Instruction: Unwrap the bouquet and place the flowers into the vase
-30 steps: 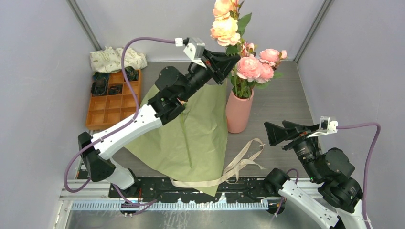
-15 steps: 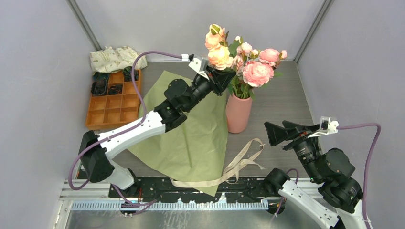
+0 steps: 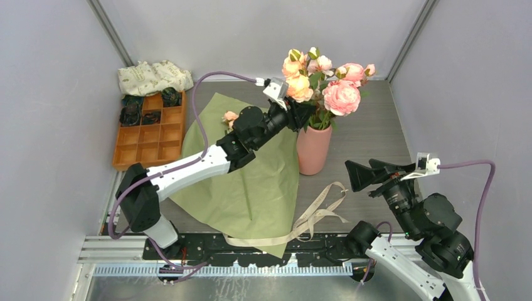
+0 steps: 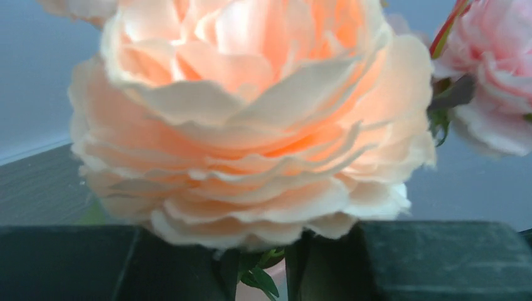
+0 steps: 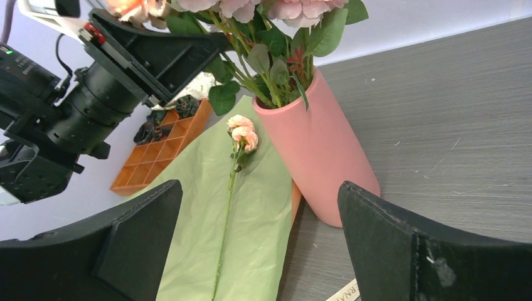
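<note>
The salmon-pink vase [image 3: 313,149] [image 5: 321,164] stands upright at the table's middle with several pink and peach flowers [image 3: 326,88] [image 5: 276,37] in it. My left gripper [image 3: 302,113] [image 4: 260,251] sits just above the vase's mouth, under a big peach bloom [image 4: 251,113]. Its jaws stand a narrow gap apart, with a green stem and leaf loose between them. One small peach flower [image 3: 231,117] [image 5: 242,132] lies on the unwrapped olive-green paper [image 3: 251,182] [image 5: 207,238]. My right gripper [image 3: 354,175] [image 5: 258,188] hangs wide open and empty, right of the vase.
The beige ribbon [image 3: 317,216] lies loose near the front edge of the paper. An orange compartment tray [image 3: 135,147] [image 5: 163,150] stands at the left, with a cream printed cloth bundle [image 3: 154,76] behind it. Grey walls enclose the table.
My left arm has come down, lowering the peach blooms into the vase. Its jaws have eased apart. The small flower on the paper has come into sight.
</note>
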`<action>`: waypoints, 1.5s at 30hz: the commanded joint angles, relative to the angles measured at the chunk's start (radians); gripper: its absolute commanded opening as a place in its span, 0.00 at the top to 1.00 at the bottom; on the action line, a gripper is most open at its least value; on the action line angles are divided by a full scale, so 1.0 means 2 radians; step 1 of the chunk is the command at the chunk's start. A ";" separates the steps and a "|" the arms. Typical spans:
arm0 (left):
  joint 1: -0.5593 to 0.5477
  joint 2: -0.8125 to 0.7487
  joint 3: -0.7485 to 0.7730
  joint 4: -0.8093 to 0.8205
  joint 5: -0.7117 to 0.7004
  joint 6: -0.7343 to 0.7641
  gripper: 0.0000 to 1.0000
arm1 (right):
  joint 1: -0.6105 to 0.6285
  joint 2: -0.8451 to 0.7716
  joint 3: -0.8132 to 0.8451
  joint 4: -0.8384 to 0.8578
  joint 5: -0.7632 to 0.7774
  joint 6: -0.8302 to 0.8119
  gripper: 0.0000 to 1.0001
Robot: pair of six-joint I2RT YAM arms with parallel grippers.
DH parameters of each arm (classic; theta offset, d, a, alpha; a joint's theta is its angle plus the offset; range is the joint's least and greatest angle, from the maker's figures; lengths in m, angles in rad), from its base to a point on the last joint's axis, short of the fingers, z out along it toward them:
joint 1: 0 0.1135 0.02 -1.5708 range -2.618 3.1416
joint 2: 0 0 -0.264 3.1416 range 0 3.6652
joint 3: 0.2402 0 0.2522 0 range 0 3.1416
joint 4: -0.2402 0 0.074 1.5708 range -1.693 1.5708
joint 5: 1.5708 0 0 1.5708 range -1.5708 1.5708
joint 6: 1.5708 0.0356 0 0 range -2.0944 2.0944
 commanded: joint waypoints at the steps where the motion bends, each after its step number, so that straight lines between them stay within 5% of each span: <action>1: -0.001 -0.011 -0.015 0.016 -0.012 -0.010 0.67 | -0.002 0.013 0.000 0.025 0.005 0.002 0.00; 11: -0.001 -0.061 -0.064 -0.027 -0.033 0.005 0.41 | -0.001 0.036 0.000 0.032 0.003 0.006 0.01; 23: -0.007 -0.172 -0.135 -0.099 -0.058 0.019 0.39 | -0.001 0.076 0.009 0.039 0.013 0.001 0.00; 37: -0.010 -0.449 -0.137 -0.372 -0.290 0.048 0.40 | 0.005 0.258 0.076 0.130 -0.180 0.007 0.00; 40: -0.010 -0.493 -0.130 -0.426 -0.323 0.045 0.40 | 0.065 0.315 0.106 0.142 -0.171 -0.001 0.01; 45: -0.010 -0.528 -0.104 -0.490 -0.366 0.035 0.40 | 0.275 0.455 0.204 0.116 0.001 -0.077 0.01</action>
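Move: The left gripper has the peach roses' stem between its fingers above the vase, whose middle lies about 3 cm ahead, 3 cm to its right and some 22 cm below. The pink roses stand level with it, roughly 4 cm ahead and 8 cm right. The last flower lies about 20 cm to its left, 1 cm ahead, 31 cm down; from the open right gripper it is about 18 cm ahead, 34 cm left and 28 cm below, with the vase 19 cm ahead, 10 cm left and 19 cm down. The left hand sinks about 7 cm at the vase while its fingers open well wide of the peach stem, then it backs off, climbing again and sweeping some 32 cm left and 11 cm back, away from the vase, as the wrist turns about 35 degrees counter-clockwise. The right hand, fingers still wide open and touching nothing, first eases slightly forward and down, then swings faster to the left, some 21 cm in all, towards the last flower on the green wrap, turning about 30 degrees counter-clockwise and giving up part of its forward travel at the end. ##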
